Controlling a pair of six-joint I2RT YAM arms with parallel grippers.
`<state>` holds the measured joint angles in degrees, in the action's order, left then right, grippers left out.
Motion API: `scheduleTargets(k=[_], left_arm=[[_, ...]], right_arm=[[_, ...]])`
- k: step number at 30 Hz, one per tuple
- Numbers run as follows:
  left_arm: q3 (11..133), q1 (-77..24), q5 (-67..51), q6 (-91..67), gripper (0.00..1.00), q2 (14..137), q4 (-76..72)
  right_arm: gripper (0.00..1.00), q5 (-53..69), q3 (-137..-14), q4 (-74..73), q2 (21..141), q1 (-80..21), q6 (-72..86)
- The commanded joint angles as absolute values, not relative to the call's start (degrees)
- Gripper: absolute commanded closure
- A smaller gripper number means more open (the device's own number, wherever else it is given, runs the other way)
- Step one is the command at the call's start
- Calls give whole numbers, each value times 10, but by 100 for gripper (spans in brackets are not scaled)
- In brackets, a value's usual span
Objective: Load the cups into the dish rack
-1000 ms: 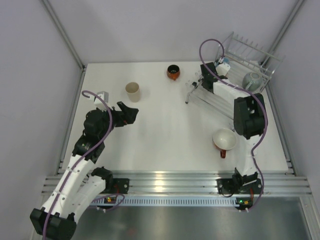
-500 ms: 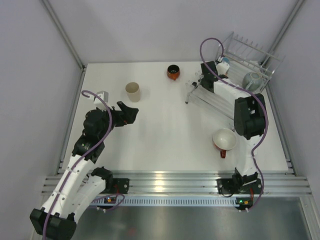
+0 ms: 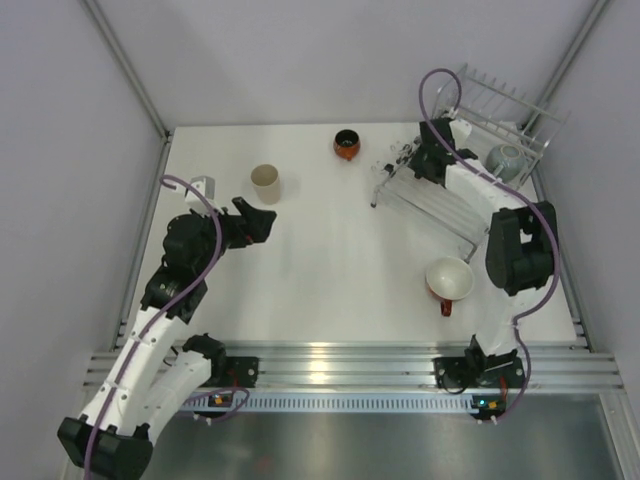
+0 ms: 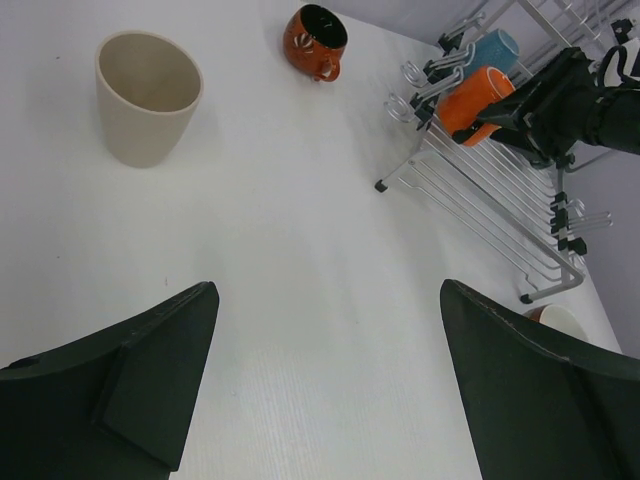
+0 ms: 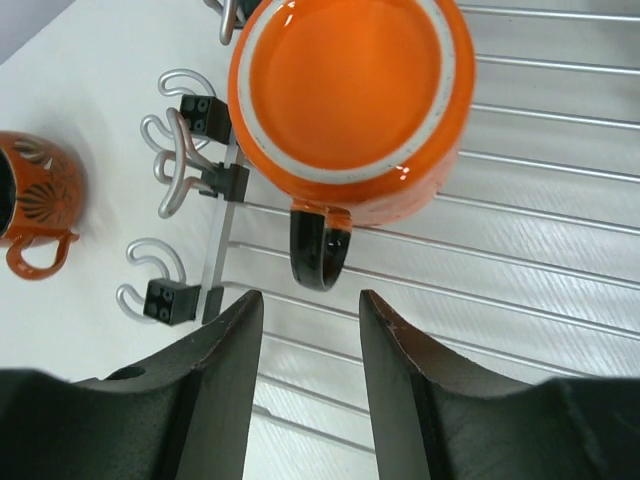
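Observation:
An orange cup (image 5: 350, 90) rests bottom-up on the wire dish rack (image 5: 560, 200), its dark handle toward my right gripper (image 5: 308, 305). That gripper is open, its fingers just short of the handle and apart from it. The rack (image 3: 490, 100) also holds a grey mug (image 3: 503, 160) and a light blue cup (image 4: 490, 48). My left gripper (image 4: 325, 300) is open and empty above the table, near side of the beige tumbler (image 4: 148, 95). A dark-and-orange cup (image 3: 346, 144) stands at the back. A red mug with a white inside (image 3: 450, 280) stands near the right arm.
The rack (image 4: 500, 210) fills the back right corner, close to the right wall and frame posts. A row of wire hooks (image 5: 170, 150) lines the rack's left end. Metal rails run along the table's near edge (image 3: 330, 360).
My right arm has swung to the right and drawn the gripper back a little over the rack. The left arm has barely moved.

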<state>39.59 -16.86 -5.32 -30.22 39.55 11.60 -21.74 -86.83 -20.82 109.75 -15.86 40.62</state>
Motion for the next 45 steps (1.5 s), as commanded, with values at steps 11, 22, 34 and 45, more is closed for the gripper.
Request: scheduleTargets(k=[11, 22, 34, 45], left_arm=[[475, -171, -208, -319, 5, 533, 130], [501, -267, -139, -329, 6, 598, 130], [492, -275, -87, -308, 6, 600, 132], [483, -274, -62, -287, 5, 569, 159]], right_arm=[[59, -92, -709, -181, 841, -134, 308], [59, -13, -574, -177, 698, -164, 309], [61, -118, -496, -321, 599, -248, 304], [61, -181, -482, -385, 626, -297, 323]])
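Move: The right hand is over the left part of the dish rack and already free of the orange mug, which sits some 8 cm ahead, 2 cm right and 4 cm below. The white cup lies about 25 cm back, 6 cm right and 9 cm lower; the rack's near leg stands about 6 cm beyond that cup and 4 cm to its right. From the left hand the white cup is about 43 cm right, 2 cm back and 21 cm down. The right hand draws back about 25 cm from the orange mug, out over the rack's front rail and towards the white cup, arching up some 8 cm and sinking nearly all of that again while turning about 25 degrees counter-clockwise, and its part-open fingers end above and just left of the white cup without touching it. Meanwhile the empty left hand, still wide open, swings right and ends about 7 cm over, sinks 5 cm and tips downward. ##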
